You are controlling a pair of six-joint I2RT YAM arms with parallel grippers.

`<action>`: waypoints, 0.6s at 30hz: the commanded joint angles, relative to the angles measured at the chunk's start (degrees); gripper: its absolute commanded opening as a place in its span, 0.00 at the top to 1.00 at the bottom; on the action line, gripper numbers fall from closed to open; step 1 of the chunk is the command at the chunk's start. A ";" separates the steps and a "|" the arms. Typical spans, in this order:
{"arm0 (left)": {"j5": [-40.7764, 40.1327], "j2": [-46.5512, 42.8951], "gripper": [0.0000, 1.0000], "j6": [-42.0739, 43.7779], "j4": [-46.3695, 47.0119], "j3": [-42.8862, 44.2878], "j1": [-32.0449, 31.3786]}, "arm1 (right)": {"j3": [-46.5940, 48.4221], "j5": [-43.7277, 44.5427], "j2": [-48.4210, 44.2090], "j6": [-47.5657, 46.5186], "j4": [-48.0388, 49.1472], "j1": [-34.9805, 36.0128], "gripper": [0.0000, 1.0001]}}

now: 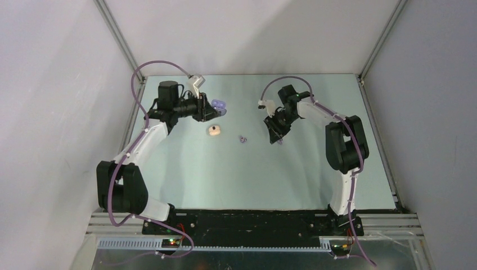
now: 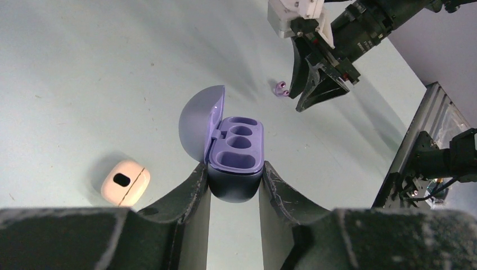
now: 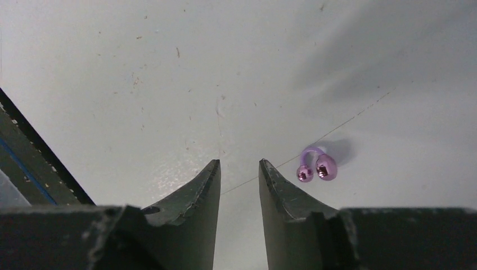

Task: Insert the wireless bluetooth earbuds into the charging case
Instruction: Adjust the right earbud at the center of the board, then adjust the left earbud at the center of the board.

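Observation:
My left gripper (image 2: 234, 169) is shut on the base of the purple charging case (image 2: 236, 154), whose lid stands open to the left. Its wells are empty. From above, the charging case (image 1: 218, 105) shows at the back left, just beyond the left gripper (image 1: 209, 109). A small purple earbud (image 3: 316, 166), two shiny beads joined by an arc, lies on the table just right of my right gripper (image 3: 239, 163). That gripper is open with nothing between its fingers. Another earbud (image 1: 243, 138) lies left of the right gripper (image 1: 277, 138).
A cream-white case (image 1: 214, 130), lid shut, lies on the table in front of the purple case, left of both earbuds; it also shows as the cream case (image 2: 125, 181) left of my left fingers. Grey walls enclose the table on three sides.

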 commanded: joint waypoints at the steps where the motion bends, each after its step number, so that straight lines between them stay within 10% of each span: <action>1: -1.23 -2.02 0.99 2.50 -2.95 2.70 -0.14 | -0.91 -0.21 -3.09 3.02 1.09 2.43 0.62; 8: -1.84 -4.42 1.00 1.51 -5.81 0.40 1.28 | -10.15 -9.32 -9.29 -15.00 19.95 5.50 0.66; 18: -5.34 -10.48 1.00 -4.57 -1.41 -5.05 3.78 | -5.38 -7.66 -2.79 -26.19 22.98 13.38 0.69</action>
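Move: The right hand hovers low. The centre earbud lies about 11 cm to its left, 3 cm farther out and 4 cm below. At the same depth, the right earbud it has just left lies 2 cm ahead and 2 cm right, the peach case about 20 cm left and 6 cm ahead. From the left hand, which holds the open purple charging case, the centre earbud is some 9 cm right, 1 cm ahead and 20 cm below. The right hand sweeps about 10 cm left towards the centre earbud; the left, keeping the case, eases back-left 3 cm. ##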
